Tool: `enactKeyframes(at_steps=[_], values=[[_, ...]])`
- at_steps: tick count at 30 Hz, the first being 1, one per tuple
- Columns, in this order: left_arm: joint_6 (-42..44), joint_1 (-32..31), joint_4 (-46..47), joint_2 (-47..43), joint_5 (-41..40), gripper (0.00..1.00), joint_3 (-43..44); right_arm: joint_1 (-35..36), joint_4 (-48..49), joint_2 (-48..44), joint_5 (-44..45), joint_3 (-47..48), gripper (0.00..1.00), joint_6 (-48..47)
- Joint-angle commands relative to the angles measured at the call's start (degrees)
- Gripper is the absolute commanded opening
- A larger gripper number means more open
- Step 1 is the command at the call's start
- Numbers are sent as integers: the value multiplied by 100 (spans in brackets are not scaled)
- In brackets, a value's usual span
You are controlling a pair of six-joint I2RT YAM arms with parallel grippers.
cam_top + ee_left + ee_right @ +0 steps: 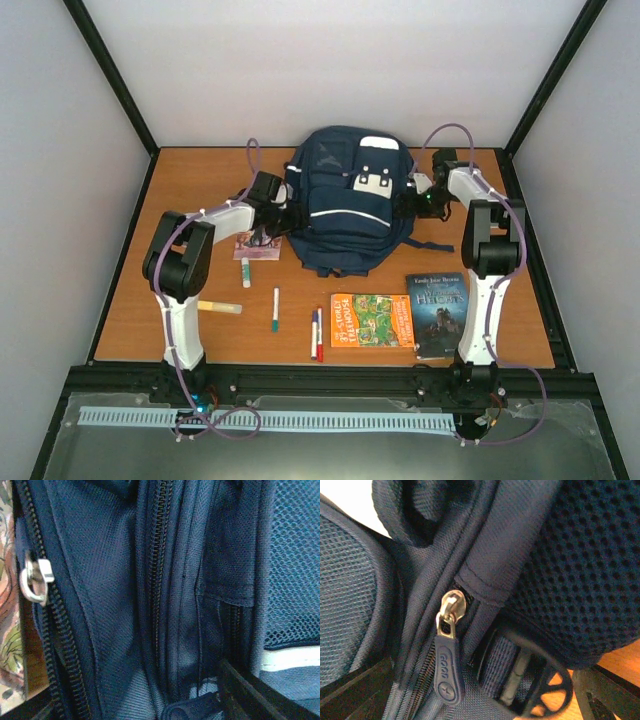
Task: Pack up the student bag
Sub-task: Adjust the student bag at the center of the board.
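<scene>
The student bag (345, 205), a navy backpack with a white stripe and white-grey patches, lies at the back middle of the table. My left gripper (283, 212) presses against its left side. In the left wrist view the bag's fabric and zipper rows fill the frame. A metal slider (35, 580) shows at the left and a dark rubber pull tab (192, 709) lies low between the spread fingers (250, 690). My right gripper (420, 196) is at the bag's right side, open around a zipper. Its metal slider (451, 605) and blue rubber pull (447, 672) hang between the fingers, untouched.
On the table in front of the bag lie an orange book (372, 320), a dark book (438, 300), three pens (275, 310), a yellow stick (220, 307), a white tube (246, 272) and a pink packet (255, 245). A black strap buckle (545, 690) sits by my right fingers.
</scene>
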Motion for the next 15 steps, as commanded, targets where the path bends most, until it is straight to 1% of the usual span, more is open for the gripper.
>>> enactKeyframes(at_steps=[1, 6, 9, 11, 15], values=[[349, -217, -421, -242, 88, 69, 311, 139, -71, 102, -293, 165, 100, 38], [548, -174, -984, -462, -333, 83, 558, -184, -161, -489, -292, 10, 100, -25], [329, -15, -1109, -724, -503, 89, 486, -371, -230, -969, -240, -226, 100, -157], [181, 111, -1128, -940, -407, 90, 452, -470, -276, -1315, -148, -449, 100, -265], [272, 137, -1202, -1327, -514, 91, 454, -561, -177, -2276, 141, -1255, 100, -594]])
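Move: The student bag is between the grippers: its middle is roughly 12 cm right and 5 cm ahead of the left hand, and some 12 cm left and 2 cm ahead of the right hand, near finger height. The pink book lies about 9 cm left and 4 cm back of the left hand, a few centimetres lower. The bag's loose strap lies about 7 cm right and 10 cm back of the right hand, also lower. Let go of the student bag's left side: open the left gripper from about two-thirds to nearly wide, then raise it about 5 cm, drifting a little left. Lift the right gripper, still wide open, clear of the bag's right side, up some 7 cm and out to the right about 4 cm, easing back slightly at the end with the fingers tipping a little forward. ##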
